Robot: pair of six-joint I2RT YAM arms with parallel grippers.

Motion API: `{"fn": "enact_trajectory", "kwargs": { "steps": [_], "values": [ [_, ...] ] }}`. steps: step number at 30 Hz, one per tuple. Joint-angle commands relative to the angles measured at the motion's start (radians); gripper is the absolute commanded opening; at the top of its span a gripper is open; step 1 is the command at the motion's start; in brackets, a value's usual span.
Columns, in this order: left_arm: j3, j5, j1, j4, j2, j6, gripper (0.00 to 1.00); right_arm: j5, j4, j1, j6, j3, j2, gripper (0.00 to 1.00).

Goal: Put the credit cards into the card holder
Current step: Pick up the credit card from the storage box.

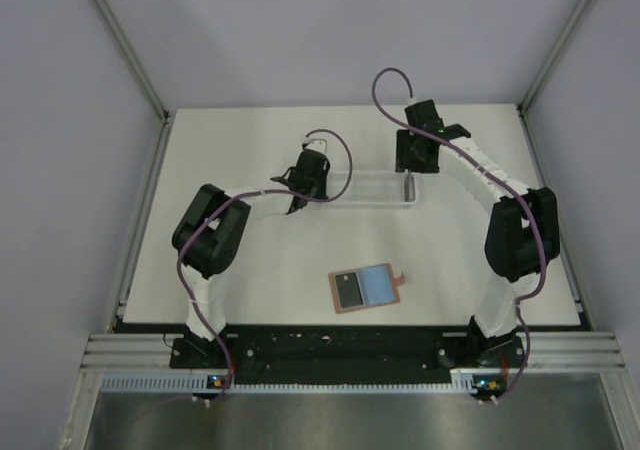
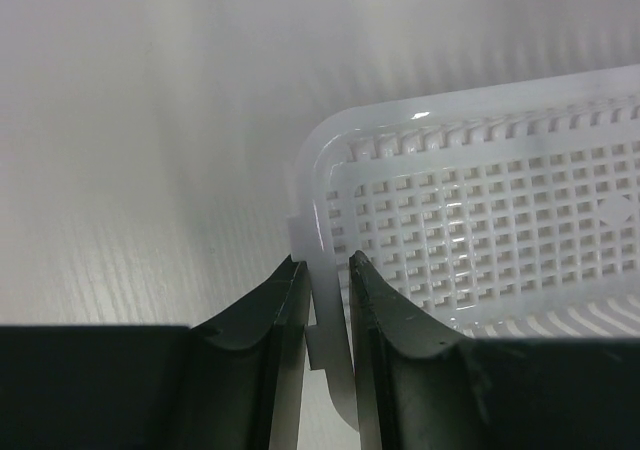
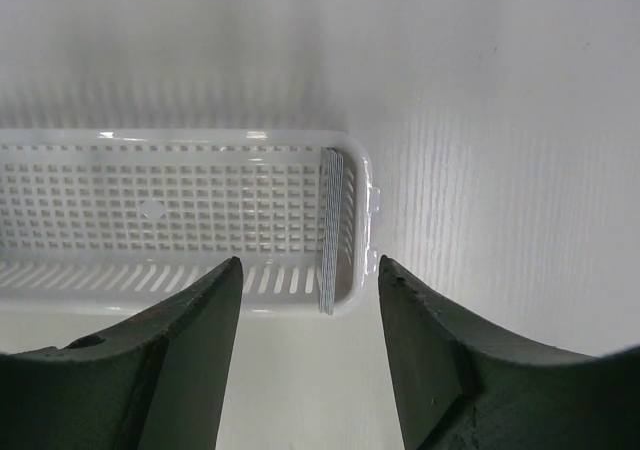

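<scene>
The card holder point(image 1: 365, 288) lies open on the table in front of the arms, reddish-brown with a dark and a pale blue panel. A credit card point(image 3: 331, 230) stands on edge inside the right end of a white slatted tray point(image 3: 180, 140), leaning against its end wall. It shows edge-on, so I cannot tell whether it is one card or two point(image 1: 407, 186). My right gripper point(image 3: 310, 262) hangs open just above that end point(image 1: 410, 167), holding nothing. At the tray's left end my left gripper point(image 2: 325, 262) is still slightly open around the rim point(image 2: 318, 185), one finger on each side.
The white tray point(image 1: 365, 202) lies crosswise at the middle back of the white table. Grey walls and metal posts enclose the table. The arm bases sit on a black rail at the near edge.
</scene>
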Motion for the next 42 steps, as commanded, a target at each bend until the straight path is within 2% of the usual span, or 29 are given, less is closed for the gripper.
{"fn": "enact_trajectory", "kwargs": {
  "steps": [1, 5, 22, 33, 42],
  "values": [
    [-0.026, -0.053, 0.006, -0.014, -0.055, -0.018, 0.28, -0.057, 0.021, -0.012, 0.015, 0.011, 0.027, 0.57],
    [-0.04, -0.07, 0.006, -0.022, -0.061, -0.03, 0.28, -0.063, 0.021, -0.011, 0.021, -0.01, 0.043, 0.58],
    [-0.037, -0.071, 0.004, -0.025, -0.063, -0.041, 0.27, 0.099, 0.015, 0.014, 0.015, -0.025, 0.132, 0.58],
    [-0.032, -0.071, 0.006, -0.026, -0.058, -0.041, 0.27, 0.081, 0.015, 0.02, 0.017, -0.015, 0.188, 0.58],
    [-0.031, -0.074, 0.006, -0.027, -0.056, -0.045, 0.27, 0.176, 0.007, 0.022, 0.009, -0.036, 0.164, 0.56]
  ]
}}
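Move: The credit cards stand on edge at the storage box's right end, about 11 cm below the right hand, 1 cm ahead and 1 cm to its right; the box's middle lies 9 cm left, 1 cm ahead. The card holder is some 25 cm back and 9 cm left, 13 cm below. The left hand already pinches the box's left rim; from it the cards lie about 21 cm right, 1 cm ahead and 1 cm lower. The open right hand sinks about 8 cm towards the cards; the left, still gripping, draws the box left. ##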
